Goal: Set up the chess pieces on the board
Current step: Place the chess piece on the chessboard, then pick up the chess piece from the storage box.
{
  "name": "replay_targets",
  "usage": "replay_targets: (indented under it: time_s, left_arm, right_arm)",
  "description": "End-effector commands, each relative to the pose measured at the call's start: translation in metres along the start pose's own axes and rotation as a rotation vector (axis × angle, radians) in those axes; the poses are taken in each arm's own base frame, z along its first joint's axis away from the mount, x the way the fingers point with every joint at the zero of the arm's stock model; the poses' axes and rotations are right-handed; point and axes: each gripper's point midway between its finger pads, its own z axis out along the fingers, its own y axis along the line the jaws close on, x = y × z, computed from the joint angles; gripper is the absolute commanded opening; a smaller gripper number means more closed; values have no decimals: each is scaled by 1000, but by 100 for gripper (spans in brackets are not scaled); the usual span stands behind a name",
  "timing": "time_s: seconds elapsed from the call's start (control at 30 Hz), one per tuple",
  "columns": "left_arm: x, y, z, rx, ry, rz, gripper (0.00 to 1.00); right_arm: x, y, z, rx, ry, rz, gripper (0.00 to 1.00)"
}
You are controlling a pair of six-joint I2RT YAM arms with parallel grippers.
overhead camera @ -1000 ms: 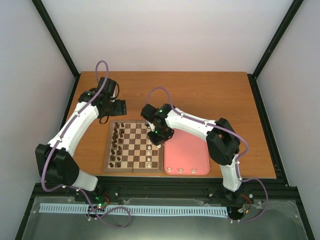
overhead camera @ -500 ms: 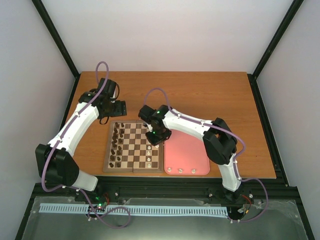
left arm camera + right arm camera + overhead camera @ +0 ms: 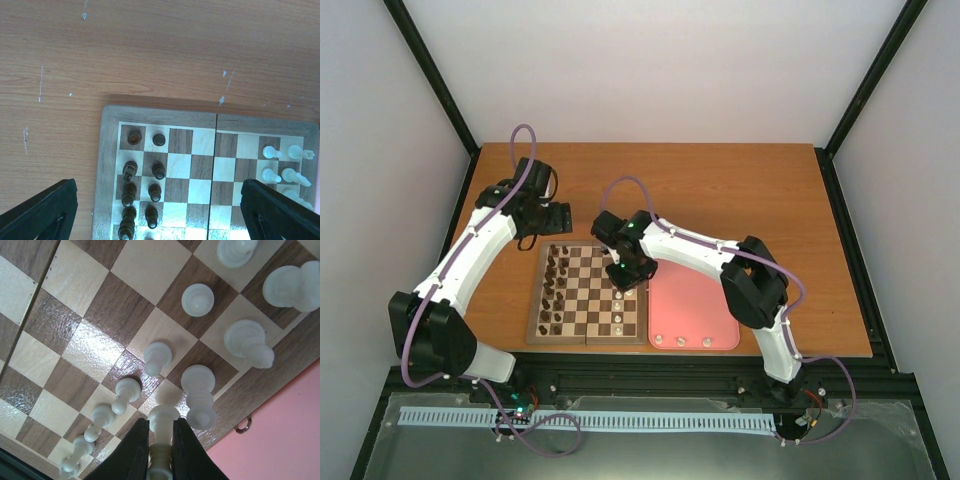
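The wooden chessboard lies at the table's front, left of centre. Dark brown pieces fill its left columns. Several cream chess pieces stand on its right columns. My right gripper is over the board's right side, shut on a cream chess piece held just above a light square, among other cream pieces. My left gripper hovers past the board's far left corner, open and empty; its dark fingers show at the bottom corners of the left wrist view, with the board between them.
A pink tray lies right of the board, with three cream pieces along its front edge. Its pink edge shows in the right wrist view. Bare wooden table extends behind.
My right gripper has moved left and slightly toward the far side over the board, carrying the cream piece. The left arm has barely moved.
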Motion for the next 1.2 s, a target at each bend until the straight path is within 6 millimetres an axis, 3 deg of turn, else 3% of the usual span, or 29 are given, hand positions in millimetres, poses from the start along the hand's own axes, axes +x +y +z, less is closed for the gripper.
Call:
replay_targets:
  time_s: [0.0,0.67,0.83,1.0,1.17]
  left_arm:
    - [-4,0,-8,8,-34,19,100]
    - [-4,-2,-7,11,-29,16,100]
    - [-3,-2,-7,13,-28,14,100]
    - [-7,-2,-9,11,-35,20,100]
    - [-10,-3,-12,16,-40,25,100]
  right_arm:
    - [3,4,7,3,22,-15,9]
    - [9,1,11,12,40,-23,21]
    - [7,5,-6,-6,5,-41,28]
    - [6,5,-34,-4,-44,-55,43]
    - [19,-3,-64,25,-74,-44,54]
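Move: Just beneath the right hand's shut fingers, about 4 cm down, is the chessboard square for the white piece they still hold: fifth from the far end of the right-hand edge row. One white piece stands some 3 cm ahead, a white pawn about 3 cm left, and another pawn 3 cm ahead and 3 cm left. From the left hand that square lies roughly 12 cm back, 16 cm right and 15 cm below. Settling about 1 cm down over its square, the right hand eases its fingers apart around the white piece while staying almost in place, then lets go of it. With the fingers opening to about half, the hand lifts some 3.5 cm off the piece, drifting slightly right towards the pink tray. ##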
